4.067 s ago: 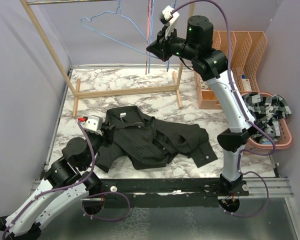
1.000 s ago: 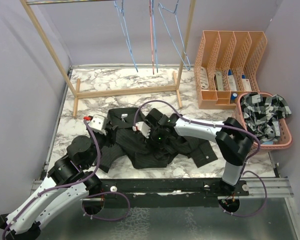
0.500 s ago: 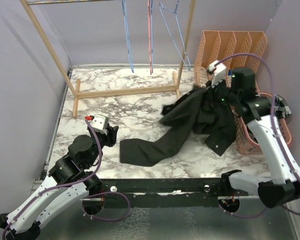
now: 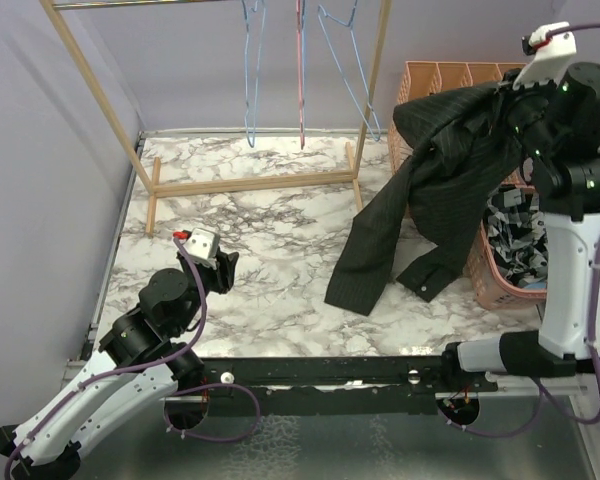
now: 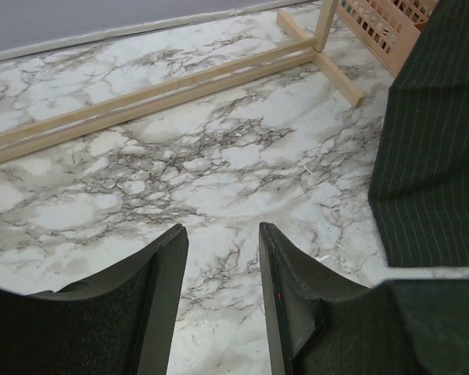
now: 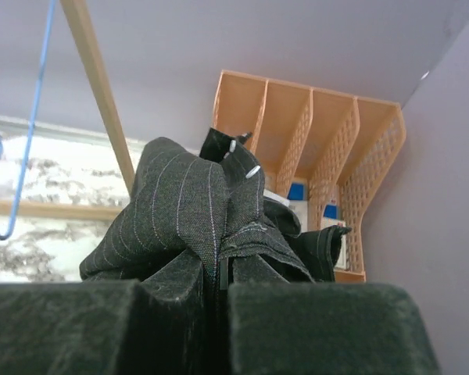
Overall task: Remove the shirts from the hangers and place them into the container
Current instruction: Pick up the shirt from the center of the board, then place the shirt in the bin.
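Observation:
A black pinstriped shirt point(image 4: 450, 160) hangs bunched from my right gripper point(image 4: 502, 100), which is shut on it high at the right, in front of the organizer. One sleeve trails down, its end point(image 4: 355, 285) on the marble. In the right wrist view the shirt's cloth point(image 6: 180, 203) bulges out of the closed right gripper point(image 6: 219, 273). The salmon-pink container point(image 4: 495, 292) stands below, partly hidden, holding a checked shirt point(image 4: 515, 240). Bare wire hangers, blue point(image 4: 250, 60) and pink point(image 4: 302, 70), hang on the rack. My left gripper point(image 4: 220, 265) point(image 5: 219, 242) stands open over bare marble, nothing between its fingers.
The wooden rack's base bar point(image 4: 250, 182) point(image 5: 141, 101) crosses the back of the table. A peach file organizer point(image 4: 450, 75) point(image 6: 313, 133) stands at the back right behind the shirt. The shirt's hanging sleeve point(image 5: 438, 156) shows at the right of the left wrist view.
The right arm has lifted the pinstriped shirt off the table, up and to the right, to above the basket. The left arm has stayed in place.

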{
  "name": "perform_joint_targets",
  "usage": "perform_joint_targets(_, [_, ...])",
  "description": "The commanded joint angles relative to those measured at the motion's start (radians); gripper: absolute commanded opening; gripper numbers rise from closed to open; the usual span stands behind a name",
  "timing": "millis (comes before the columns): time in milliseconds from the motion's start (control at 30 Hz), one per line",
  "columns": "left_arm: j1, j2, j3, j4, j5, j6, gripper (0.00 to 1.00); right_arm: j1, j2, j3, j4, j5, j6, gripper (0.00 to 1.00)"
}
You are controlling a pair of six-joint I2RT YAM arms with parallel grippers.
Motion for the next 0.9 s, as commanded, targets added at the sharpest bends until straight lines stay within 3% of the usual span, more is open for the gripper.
perform_joint_targets(0, [-0.005, 0.005, -0.007, 0.026, 0.025, -0.007, 0.44, -0.125, 0.117, 0.143, -0.086, -0.045, -0.012, 0.01])
perform_joint_targets(167, [-0.005, 0.002, -0.006, 0.026, 0.026, -0.008, 0.45, -0.379, 0.195, 0.321, -0.174, -0.194, -0.096, 0.01])
perform_joint_targets(367, [-0.006, -0.004, -0.006, 0.025, 0.023, -0.007, 0.45, -0.716, 0.076, 0.062, -0.152, -0.470, -0.233, 0.01])
perform_joint_targets(567, [-0.006, 0.009, -0.007, 0.026, 0.029, -0.012, 0.45, -0.733, -0.166, -0.440, -0.035, -0.435, -0.387, 0.01])
perform_joint_targets(700, [-0.006, 0.018, -0.005, 0.027, 0.037, -0.014, 0.45, -0.733, -0.165, -0.682, -0.018, -0.459, -0.429, 0.01])
perform_joint_targets(867, [-0.006, 0.032, -0.008, 0.030, 0.043, -0.017, 0.45, -0.734, -0.178, -0.932, 0.126, -0.468, -0.431, 0.01])
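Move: The right hand holds the shirt high up; the container's middle is about 18 cm to its right, some 4 cm back and 40 cm below. The orange rack stands roughly 13 cm ahead and 7 cm right of the hand, about 40 cm lower, and the clothes stand's near foot some 18 cm left, 8 cm ahead and 48 cm down. From the left hand the container is about 62 cm right, 9 cm ahead, 15 cm lower. The right hand swings the held shirt some 20 cm right, then back and down towards the container. ##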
